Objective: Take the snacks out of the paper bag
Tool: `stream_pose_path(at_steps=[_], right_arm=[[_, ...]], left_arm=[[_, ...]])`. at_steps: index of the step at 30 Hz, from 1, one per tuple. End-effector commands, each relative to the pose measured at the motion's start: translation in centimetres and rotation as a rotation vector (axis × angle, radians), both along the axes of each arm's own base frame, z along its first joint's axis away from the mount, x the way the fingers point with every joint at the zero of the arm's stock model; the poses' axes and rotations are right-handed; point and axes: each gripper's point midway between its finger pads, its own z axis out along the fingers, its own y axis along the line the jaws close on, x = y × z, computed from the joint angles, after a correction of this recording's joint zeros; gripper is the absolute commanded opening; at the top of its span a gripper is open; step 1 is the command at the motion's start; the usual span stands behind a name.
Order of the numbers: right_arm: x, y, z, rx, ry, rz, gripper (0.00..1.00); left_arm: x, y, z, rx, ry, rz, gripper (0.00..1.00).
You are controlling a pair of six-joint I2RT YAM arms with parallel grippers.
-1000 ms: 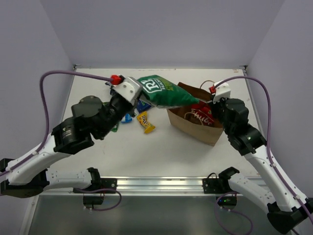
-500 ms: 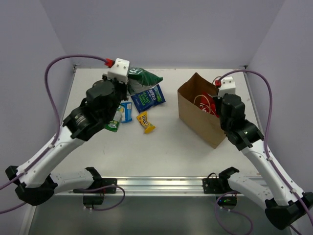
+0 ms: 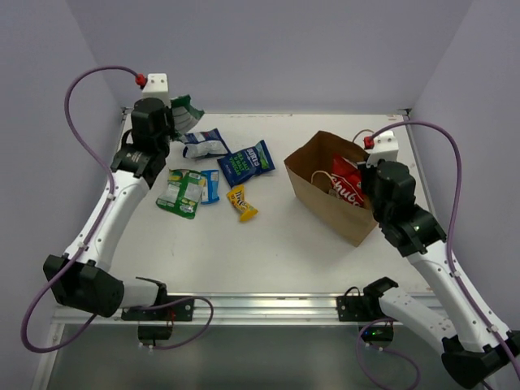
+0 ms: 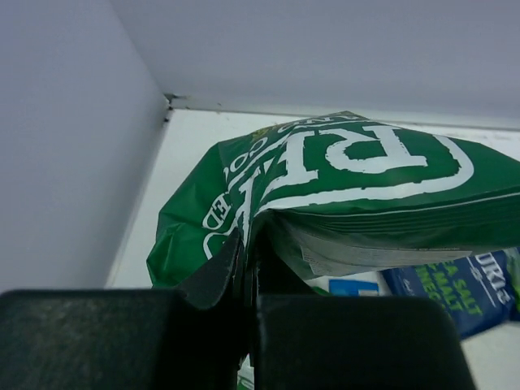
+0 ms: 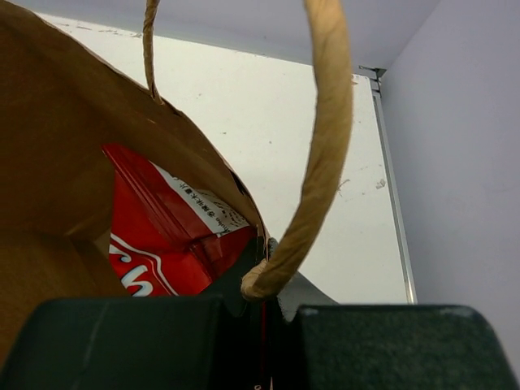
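My left gripper (image 3: 168, 122) is raised over the table's back left corner, shut on an edge of the green snack bag (image 3: 187, 109), which hangs from it. In the left wrist view the green bag (image 4: 349, 179) fills part of the frame above my gripper (image 4: 248, 253). The brown paper bag (image 3: 318, 195) stands open at the right with a red chip bag (image 3: 348, 185) inside. My right gripper (image 3: 367, 168) is shut on the bag's rim; up close the rim and the handle (image 5: 325, 146) meet at the gripper (image 5: 268, 280), beside the red bag (image 5: 162, 236).
Several packets lie left of centre: a blue-white one (image 3: 203, 145), a blue bag (image 3: 246, 161), a green-white one (image 3: 180, 192), a small blue one (image 3: 210, 185) and a yellow one (image 3: 241, 203). Walls close in on the left, the back and the right.
My left arm has swung the green bag from the paper bag's mouth across to the back left corner. My right gripper has kept its hold on the rim, and the bag has shifted slightly.
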Motion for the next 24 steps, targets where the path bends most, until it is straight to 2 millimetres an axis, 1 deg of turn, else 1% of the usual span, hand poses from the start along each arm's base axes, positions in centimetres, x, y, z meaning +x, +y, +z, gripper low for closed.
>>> stream_pose_path(at_steps=[1, 2, 3, 4, 5, 6, 8, 9, 10, 11, 13, 14, 15, 16, 18, 20, 21, 22, 23, 24], right_arm=[[0.0, 0.7, 2.0, 0.061, -0.06, 0.031, 0.0], [-0.1, 0.8, 2.0, 0.062, -0.059, 0.037, 0.0], [-0.1, 0.9, 1.9, 0.063, -0.057, 0.043, 0.0], [-0.1, 1.1, 1.9, 0.068, -0.055, 0.055, 0.0], [-0.1, 1.2, 2.0, 0.07, -0.059, 0.061, 0.0], [-0.1, 1.3, 2.0, 0.071, -0.06, 0.069, 0.0], [-0.2, 1.6, 2.0, 0.073, -0.065, 0.091, 0.0], [-0.3, 1.7, 2.1, 0.074, -0.067, 0.098, 0.0], [-0.3, 1.8, 2.1, 0.073, -0.068, 0.106, 0.0], [-0.4, 2.0, 2.0, 0.074, -0.068, 0.121, 0.0], [-0.6, 2.1, 2.3, 0.079, -0.08, 0.133, 0.0], [-0.6, 2.1, 2.3, 0.078, -0.079, 0.136, 0.0], [-0.7, 2.2, 2.3, 0.079, -0.083, 0.143, 0.0], [-0.8, 2.2, 2.5, 0.08, -0.088, 0.143, 0.0], [-0.8, 2.4, 2.4, 0.08, -0.086, 0.154, 0.0], [-0.7, 2.4, 2.3, 0.079, -0.082, 0.155, 0.0], [-0.6, 2.5, 2.3, 0.081, -0.081, 0.158, 0.0], [-0.6, 2.6, 2.3, 0.081, -0.081, 0.159, 0.0], [-0.6, 2.6, 2.3, 0.08, -0.079, 0.163, 0.0], [-0.6, 2.7, 2.3, 0.082, -0.082, 0.166, 0.0]], left_arm=[[2.9, 3.8, 5.5, 0.114, -0.197, 0.129, 0.0], [4.1, 5.0, 3.8, 0.186, -0.147, 0.172, 0.0], [4.6, 5.7, 3.0, 0.225, -0.126, 0.194, 0.0], [5.2, 6.7, 1.7, 0.257, -0.093, 0.217, 0.0], [6.2, 7.2, -0.7, 0.3, -0.027, 0.224, 0.0], [6.6, 7.7, -2.0, 0.315, -0.018, 0.244, 0.0], [7.5, 9.1, -5.1, 0.372, 0.03, 0.294, 0.06], [7.2, 9.6, -7.4, 0.39, 0.071, 0.307, 0.07], [7.2, 10.5, -8.8, 0.398, 0.096, 0.335, 0.08], [7.2, 11.4, -10.9, 0.383, 0.124, 0.392, 0.08], [6.8, 13.1, -13.7, 0.353, 0.192, 0.445, 0.11], [6.6, 13.5, -15.6, 0.335, 0.23, 0.469, 0.12], [6.3, 13.7, -16.7, 0.334, 0.25, 0.47, 0.16], [6.1, 13.6, -17.4, 0.337, 0.266, 0.465, 0.33], [5.5, 13.8, -18.5, 0.327, 0.283, 0.482, 0.35], [5.2, 14.3, -18.9, 0.318, 0.288, 0.505, 0.37], [5.3, 14.5, -19.1, 0.314, 0.294, 0.503, 0.41], [5.3, 14.8, -19.4, 0.306, 0.304, 0.504, 0.55], [5.1, 14.7, -20.0, 0.296, 0.332, 0.501, 0.63], [5.5, 14.4, -19.4, 0.283, 0.322, 0.499, 0.8]])
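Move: The green snack bag is already pinched in the left hand. The clear far-left table corner it is taken to lies about 15 cm left, 5 cm ahead and 28 cm below. The white-and-blue packet is roughly 8 cm ahead and 5 cm right, the green packet about 8 cm back with no sideways offset, and the blue crisps bag some 18 cm right, 2 cm ahead. From the right hand that corner is some 59 cm left, 18 cm ahead. The green snack bag is swung down into the far-left corner: the left hand sinks some 21 cm while travelling 14 cm left and a little forward, tipping its fingers down, rolling left side up and turning counter-clockwise. The fingers start opening late in the drop and end wide, letting go. The right hand keeps its pinch on the paper bag's rim, easing about 2 cm left. ##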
